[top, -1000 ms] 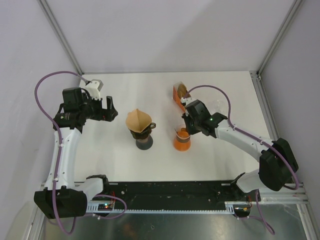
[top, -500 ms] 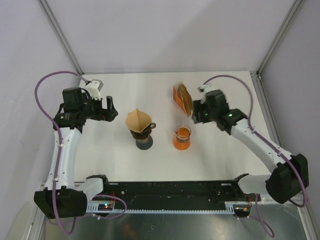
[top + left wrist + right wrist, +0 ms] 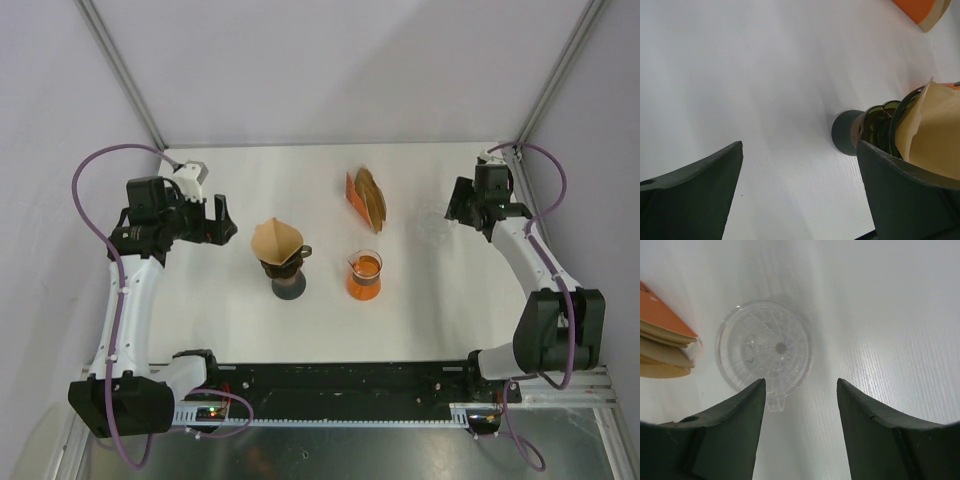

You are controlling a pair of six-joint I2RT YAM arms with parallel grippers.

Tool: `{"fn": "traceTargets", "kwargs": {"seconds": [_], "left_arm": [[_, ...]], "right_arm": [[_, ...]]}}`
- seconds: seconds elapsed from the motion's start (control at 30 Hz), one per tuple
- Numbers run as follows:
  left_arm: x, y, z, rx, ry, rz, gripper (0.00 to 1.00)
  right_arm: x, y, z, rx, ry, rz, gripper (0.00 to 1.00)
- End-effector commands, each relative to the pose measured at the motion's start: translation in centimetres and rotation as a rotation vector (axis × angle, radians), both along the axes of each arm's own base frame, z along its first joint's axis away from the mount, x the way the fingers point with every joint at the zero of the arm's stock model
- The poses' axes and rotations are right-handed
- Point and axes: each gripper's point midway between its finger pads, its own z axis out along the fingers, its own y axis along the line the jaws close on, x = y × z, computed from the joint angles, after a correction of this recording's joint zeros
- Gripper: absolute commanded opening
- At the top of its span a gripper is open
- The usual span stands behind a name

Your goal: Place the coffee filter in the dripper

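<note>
A tan paper coffee filter sits as an open cone in the dark glass dripper, which stands on a dark round base left of centre. The left wrist view shows the filter and the dripper at its right edge. My left gripper is open to the left of the dripper, apart from it, and the left gripper holds nothing. My right gripper is open at the far right. The right gripper hangs empty over the table.
A glass beaker of orange liquid stands right of the dripper. An orange pack of spare filters lies behind it, and the pack shows in the right wrist view. A clear round plastic piece with a small tab lies just ahead of the right gripper.
The right arm has swung from the orange beaker to the far right side of the table, and its jaws have opened. The left arm has not moved.
</note>
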Motion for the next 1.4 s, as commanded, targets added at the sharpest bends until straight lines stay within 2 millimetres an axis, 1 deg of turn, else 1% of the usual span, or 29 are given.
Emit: {"fn": "traceTargets", "kwargs": {"seconds": [0.0, 0.13, 0.2, 0.3, 0.37, 0.47, 0.6, 0.73, 0.97, 1.07, 1.17, 1.3, 1.37], "left_arm": [[0.0, 0.2, 0.8, 0.014, -0.042, -0.015, 1.00], [0.1, 0.2, 0.6, 0.014, -0.035, -0.016, 1.00], [0.2, 0.1, 0.4, 0.013, -0.029, -0.019, 1.00], [0.4, 0.1, 0.4, 0.011, -0.027, -0.022, 1.00], [0.4, 0.1, 0.5, 0.011, -0.028, -0.023, 1.00], [0.4, 0.1, 0.5, 0.012, -0.029, -0.023, 1.00], [0.3, 0.2, 0.5, 0.015, -0.030, -0.020, 1.00], [0.3, 0.3, 0.6, 0.019, -0.035, -0.017, 1.00], [0.4, 0.1, 0.8, 0.014, -0.037, -0.023, 1.00], [0.5, 0.0, 0.8, 0.009, -0.036, -0.026, 1.00], [0.5, 0.0, 0.9, 0.008, -0.038, -0.025, 1.00], [0.4, 0.1, 1.0, 0.011, -0.039, -0.021, 1.00], [0.5, 0.1, 1.0, 0.012, -0.038, -0.020, 1.00]], "right_arm": [[1.5, 0.4, 0.4, 0.039, -0.034, -0.002, 0.62], [0.0, 1.9, 0.5, -0.026, -0.048, 0.075, 0.63], [-0.8, 2.3, 0.0, -0.038, -0.033, 0.095, 0.63], [-2.0, 2.6, -1.9, -0.040, 0.015, 0.108, 0.62], [-2.3, 3.0, -3.3, -0.038, 0.037, 0.121, 0.60], [-2.2, 4.0, -4.9, -0.057, 0.059, 0.162, 0.57], [-1.3, 4.9, -5.5, -0.121, 0.043, 0.190, 0.54], [-0.6, 4.6, -6.2, -0.147, 0.043, 0.168, 0.49], [-0.5, 3.5, -7.8, -0.197, 0.083, 0.119, 0.44], [-0.1, 3.8, -8.4, -0.195, 0.085, 0.146, 0.39], [0.4, 3.7, -8.7, -0.203, 0.079, 0.155, 0.33], [1.0, 3.2, -8.6, -0.198, 0.067, 0.157, 0.13], [1.0, 2.8, -8.2, -0.197, 0.063, 0.153, 0.05]]}}
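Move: The clear dripper stands about 4 cm ahead of the right hand, 5 cm to its left and 11 cm below, its small handle facing the robot. The paper filters are roughly 8 cm ahead and 19 cm left; the orange carafe is some 9 cm back and 21 cm left. From the left hand, the dripper lies about 13 cm ahead, 44 cm right and 18 cm below. The right hand sinks about 9 cm and shifts 4 cm left, turning slightly counter-clockwise, pinching the clear dripper's handle. ##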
